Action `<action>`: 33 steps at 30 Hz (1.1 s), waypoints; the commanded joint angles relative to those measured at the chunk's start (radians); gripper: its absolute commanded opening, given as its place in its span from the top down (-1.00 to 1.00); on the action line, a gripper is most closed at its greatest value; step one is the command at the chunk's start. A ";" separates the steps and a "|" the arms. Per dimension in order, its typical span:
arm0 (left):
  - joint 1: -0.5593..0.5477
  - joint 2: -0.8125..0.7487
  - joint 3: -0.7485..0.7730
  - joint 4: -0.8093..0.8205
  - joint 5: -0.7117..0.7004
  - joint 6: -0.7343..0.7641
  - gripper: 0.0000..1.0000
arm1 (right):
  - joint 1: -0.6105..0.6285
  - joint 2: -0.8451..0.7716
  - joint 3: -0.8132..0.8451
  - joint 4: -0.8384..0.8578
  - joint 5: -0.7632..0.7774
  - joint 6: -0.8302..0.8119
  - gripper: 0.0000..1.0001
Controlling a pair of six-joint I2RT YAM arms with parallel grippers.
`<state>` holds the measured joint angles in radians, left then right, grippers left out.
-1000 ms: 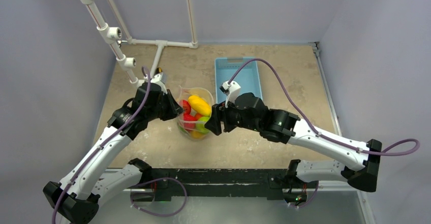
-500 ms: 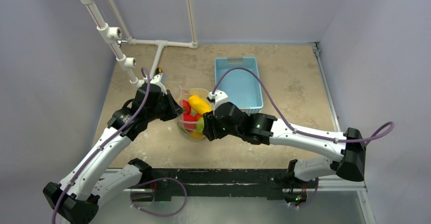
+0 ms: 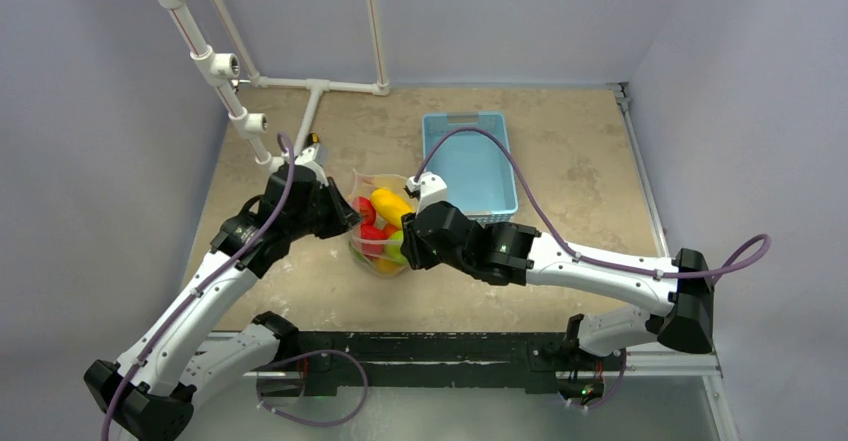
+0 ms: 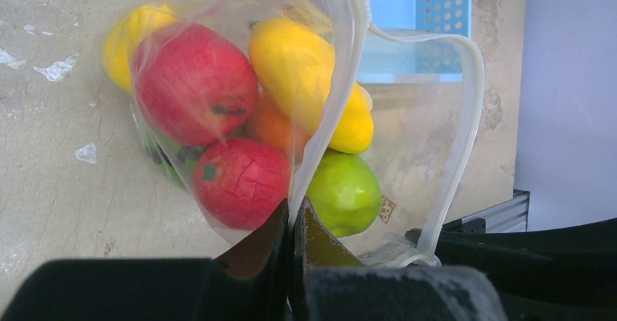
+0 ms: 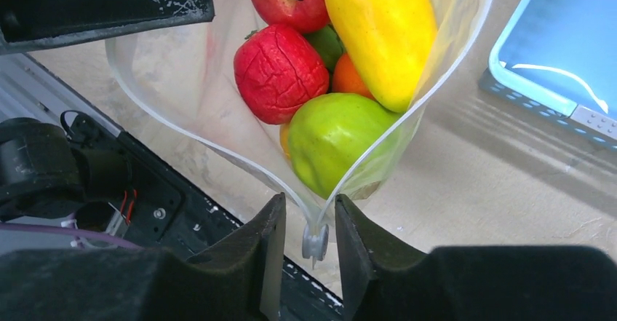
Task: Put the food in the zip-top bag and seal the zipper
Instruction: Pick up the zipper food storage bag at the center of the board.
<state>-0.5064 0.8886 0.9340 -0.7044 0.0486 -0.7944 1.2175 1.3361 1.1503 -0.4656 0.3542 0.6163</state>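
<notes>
The zip-top bag (image 3: 381, 229) hangs open over the table with the food in it: two red fruits (image 4: 195, 82), a long yellow one (image 5: 380, 28), an orange one and a green one (image 5: 333, 137). My left gripper (image 4: 293, 215) is shut on the zipper (image 4: 333, 81) strip of one side of the mouth. At the mouth's near corner, where both strips meet, sits a small grey slider (image 5: 315, 244). My right gripper (image 5: 311, 220) straddles that slider, jaws apart with a gap on each side. From above, the right gripper (image 3: 405, 246) is at the bag's near right edge.
A light-blue slotted basket (image 3: 470, 161) stands behind and right of the bag. White pipe framework (image 3: 225, 66) runs along the back left. The black base rail (image 3: 420, 346) lies just below the bag's near corner.
The right arm moved down at the bag's near corner and its jaws narrowed around the slider. The left gripper and the bag stayed put.
</notes>
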 commanded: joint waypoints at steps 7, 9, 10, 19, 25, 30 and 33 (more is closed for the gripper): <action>-0.003 -0.023 0.005 0.004 -0.021 -0.014 1.00 | 0.019 0.009 0.044 -0.036 0.048 0.008 0.79; -0.003 -0.023 0.011 0.003 -0.021 -0.012 1.00 | 0.023 0.008 0.048 -0.040 0.055 0.006 1.00; -0.003 -0.021 0.016 0.001 -0.023 -0.010 1.00 | 0.025 0.009 0.054 -0.044 0.062 0.006 1.00; -0.003 -0.001 0.146 -0.091 -0.127 0.068 0.26 | 0.031 0.009 0.159 -0.045 0.066 -0.099 1.00; -0.003 0.022 0.309 -0.142 -0.176 0.184 -0.10 | 0.031 0.006 0.223 -0.053 0.039 -0.181 1.00; -0.003 0.076 0.427 -0.169 -0.087 0.298 -0.17 | 0.031 0.003 0.272 -0.076 -0.022 -0.233 1.00; -0.003 0.093 0.459 -0.155 0.024 0.374 -0.21 | 0.033 -0.016 0.277 -0.079 -0.089 -0.269 1.00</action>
<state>-0.5064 0.9577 1.3342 -0.8543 -0.0532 -0.5568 1.2438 1.3495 1.3746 -0.5537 0.3481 0.4210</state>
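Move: The near corner of the bag's zipper, where the two lips meet, already lies between the right hand's half-open fingertips. The green fruit in the bag is about 3 cm ahead of the right hand, 2 cm left and 8 cm below; the blue basket is some 19 cm ahead, 13 cm right and 17 cm lower. From the left hand, still pinching the left lip, that corner is roughly 8 cm back and 10 cm right, about level. The right pinches the near zipper corner and lifts about 7 cm; the left lets go, rising some 11. ##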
